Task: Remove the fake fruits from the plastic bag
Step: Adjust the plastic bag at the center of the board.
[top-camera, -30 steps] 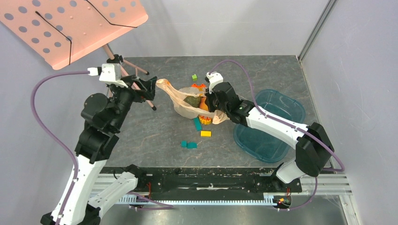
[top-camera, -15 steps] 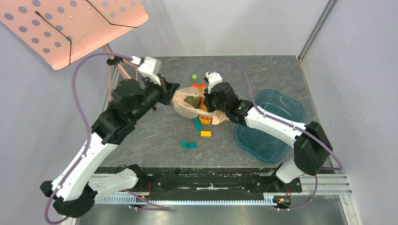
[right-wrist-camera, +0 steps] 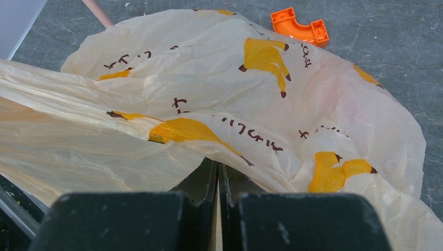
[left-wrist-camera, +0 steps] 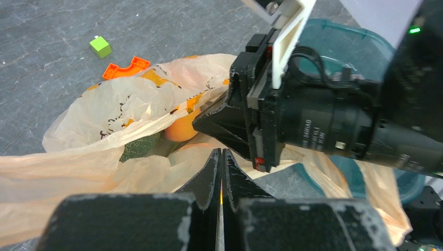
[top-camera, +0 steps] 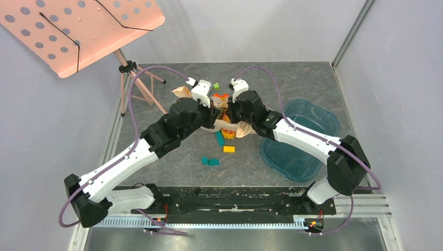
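The plastic bag (left-wrist-camera: 120, 104) lies crumpled mid-table, pale peach with orange marks (right-wrist-camera: 209, 78). Through its mouth in the left wrist view show the fake fruits: a glossy orange one (left-wrist-camera: 180, 130) and, beside it, a speckled green one (left-wrist-camera: 140, 148). My right gripper (right-wrist-camera: 218, 170) is shut with bag film draped over its tips; from the left wrist view it pinches the bag's rim (left-wrist-camera: 203, 121) right over the orange fruit. My left gripper (left-wrist-camera: 220, 155) is shut, its tips in the air above the bag, nothing seen between them. From above, both grippers (top-camera: 215, 111) (top-camera: 231, 111) meet over the bag.
An orange toy piece (left-wrist-camera: 125, 68) and a green block (left-wrist-camera: 100, 46) lie just beyond the bag. Teal and yellow blocks (top-camera: 229, 149) sit in front of it. A teal tray (top-camera: 300, 136) lies at right. A pink music stand (top-camera: 78, 26) on a tripod (top-camera: 138, 86) stands back left.
My left arm swung right from the tripod to the bag, and its gripper shut. The bag handle still stands out to the left. The right arm stayed put.
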### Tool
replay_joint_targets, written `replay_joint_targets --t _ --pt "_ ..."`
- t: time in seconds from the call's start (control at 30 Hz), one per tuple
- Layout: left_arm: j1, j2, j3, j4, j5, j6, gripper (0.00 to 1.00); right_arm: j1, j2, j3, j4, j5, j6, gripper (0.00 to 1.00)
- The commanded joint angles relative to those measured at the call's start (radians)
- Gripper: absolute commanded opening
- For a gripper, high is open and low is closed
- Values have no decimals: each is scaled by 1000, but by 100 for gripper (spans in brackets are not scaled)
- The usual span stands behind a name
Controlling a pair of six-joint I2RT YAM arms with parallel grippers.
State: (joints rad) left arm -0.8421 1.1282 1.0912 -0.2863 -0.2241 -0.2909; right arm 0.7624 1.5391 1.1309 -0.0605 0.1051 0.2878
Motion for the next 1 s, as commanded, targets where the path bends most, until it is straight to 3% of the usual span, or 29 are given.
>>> replay_joint_targets --t 0.0,0.37,0.97 --pt "-2 37 -42 165 -42 -24 2 -3 -21 -7 42 -9 13 0" --pt "12 198 -57 206 -57 -2 2 -16 -22 -26 45 -4 14 0" --pt "183 415 -138 410 -59 -49 2 -76 109 -31 116 14 44 0"
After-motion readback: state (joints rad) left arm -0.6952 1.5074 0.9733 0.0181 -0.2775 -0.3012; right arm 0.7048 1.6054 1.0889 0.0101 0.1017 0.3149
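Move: Ahead of the left hand by about 9 cm, 1 cm left and some 14 cm below, is the plastic bag's far rim; from the right hand the same spot is roughly 2 cm ahead, 3 cm left and 4 cm lower. Counted from the left hand, the orange fruit is about 5 cm ahead, 2 cm right and 18 cm down, the green fruit 5 cm ahead, 3 cm left and equally low; the orange pipe lies 12 cm ahead, 1 cm right and 26 cm down. Sinking about 14 cm, the left hand keeps its fingers shut and heads forward some 9 cm, drifting slightly right and then back left, turning about 10 degrees counter-clockwise; its tips slip under the bag's far rim beside the right fingertips. The right hand, still tucked under that rim with shut fingers, stays put at first, then eases down about 3 cm, slightly forward and right. ##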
